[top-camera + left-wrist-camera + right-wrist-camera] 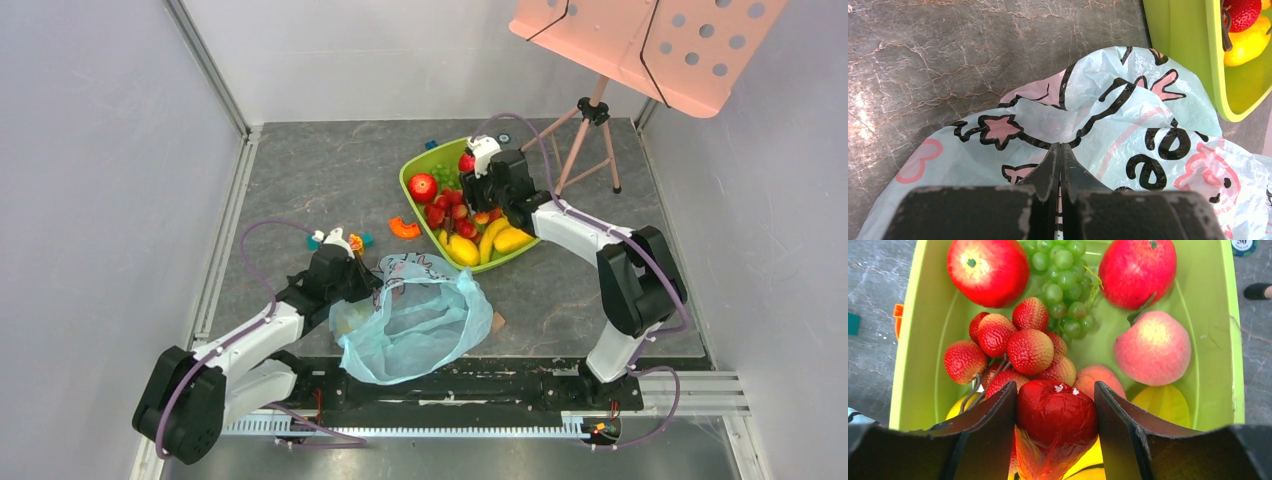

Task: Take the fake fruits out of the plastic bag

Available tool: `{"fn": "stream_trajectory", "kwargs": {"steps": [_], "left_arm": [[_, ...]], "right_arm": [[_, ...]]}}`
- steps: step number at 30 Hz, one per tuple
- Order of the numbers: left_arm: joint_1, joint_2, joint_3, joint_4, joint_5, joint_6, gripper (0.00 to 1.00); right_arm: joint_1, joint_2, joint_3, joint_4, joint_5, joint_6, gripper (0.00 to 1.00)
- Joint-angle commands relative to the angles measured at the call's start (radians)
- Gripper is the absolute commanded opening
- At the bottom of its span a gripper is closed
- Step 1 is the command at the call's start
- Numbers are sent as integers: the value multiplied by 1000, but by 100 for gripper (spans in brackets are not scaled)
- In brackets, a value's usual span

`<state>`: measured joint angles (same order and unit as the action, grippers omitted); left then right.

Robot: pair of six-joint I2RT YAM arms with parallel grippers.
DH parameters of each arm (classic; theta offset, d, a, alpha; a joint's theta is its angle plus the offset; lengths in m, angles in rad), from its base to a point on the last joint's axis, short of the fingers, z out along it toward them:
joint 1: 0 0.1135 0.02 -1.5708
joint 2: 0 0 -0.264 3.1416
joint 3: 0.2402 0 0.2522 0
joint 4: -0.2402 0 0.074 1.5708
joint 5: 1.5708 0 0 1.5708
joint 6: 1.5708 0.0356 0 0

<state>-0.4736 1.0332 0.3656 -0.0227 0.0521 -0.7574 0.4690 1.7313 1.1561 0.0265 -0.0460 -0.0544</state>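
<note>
The light-blue plastic bag (420,320) with pink and black cartoon prints lies crumpled near the table's front edge. My left gripper (370,283) is shut on the bag's (1128,110) upper left edge, its fingertips (1053,155) pressed together with film between them. A yellowish shape (350,318) shows through the bag. My right gripper (1055,390) hovers over the green tray (913,340), shut on a wrinkled dark-red fake fruit (1055,415). In the tray (410,175) lie red apples, grapes, strawberries (1018,340), a peach and yellow bananas (490,243).
An orange piece (404,228) lies left of the tray. Small coloured blocks (340,240) sit behind the left wrist. A tripod (590,130) carrying a pink perforated board (650,40) stands at the back right. White walls enclose the table.
</note>
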Motion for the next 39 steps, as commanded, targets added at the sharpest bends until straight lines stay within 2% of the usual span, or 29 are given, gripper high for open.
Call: {"fn": "stream_trajectory", "kwargs": {"steps": [1,11,15,18,22,26,30,35,39], "left_arm": [[-3,-24,17,-12,-17,1,2],[-3,-22,29,-31,-16,8,2],[-3,-27,30,-41,-18,7,4],[-3,-31,32,-50,-22,2,10],[-3,-38,35,-56,-21,-8,24],[-3,-46,48,-74,-23,-11,30],[-3,-76,81,-134,-45,-1,38],[-2,-134,138,-215,-90,7,53],[6,-164,193,-268,-107,9,61]], "right_arm": [[3,-18,-35,29,64,24,35],[2,-69,-143,75,89,49,45],[2,-90,-167,89,89,49,57],[2,-113,-170,88,89,42,63],[1,-162,-170,85,97,31,73],[2,-205,-147,54,98,12,81],[2,-307,-163,47,92,-27,82],[14,-464,-238,89,-93,-120,81],[115,-604,-277,118,-95,-194,80]]}}
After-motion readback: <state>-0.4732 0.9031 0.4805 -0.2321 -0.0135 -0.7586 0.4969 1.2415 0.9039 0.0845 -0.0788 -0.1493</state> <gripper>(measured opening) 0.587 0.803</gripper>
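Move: The right hand already holds the red fruit over the green basket; its resting spot lies about 4 cm back, 3 cm right and 6 cm below. From that hand the lychees are 1 cm back and 4 cm left, the small peach level and 3 cm right, the bananas 6 cm back and 5 cm right. For the closed left hand, the bag's middle is 7 cm back, 6 cm right and 4 cm below, the orange piece 11 cm forward, 5 cm right. The right hand lowers the red fruit about 5 cm, easing back and right into the gap beside the lychees, opens its fingers to let go, then rises some 15 cm and draws back with the fingers tilting up. The left hand stays almost still with its tips shut at the bag's upper edge, then opens wide and lifts clear of the bag by about 5 cm. ##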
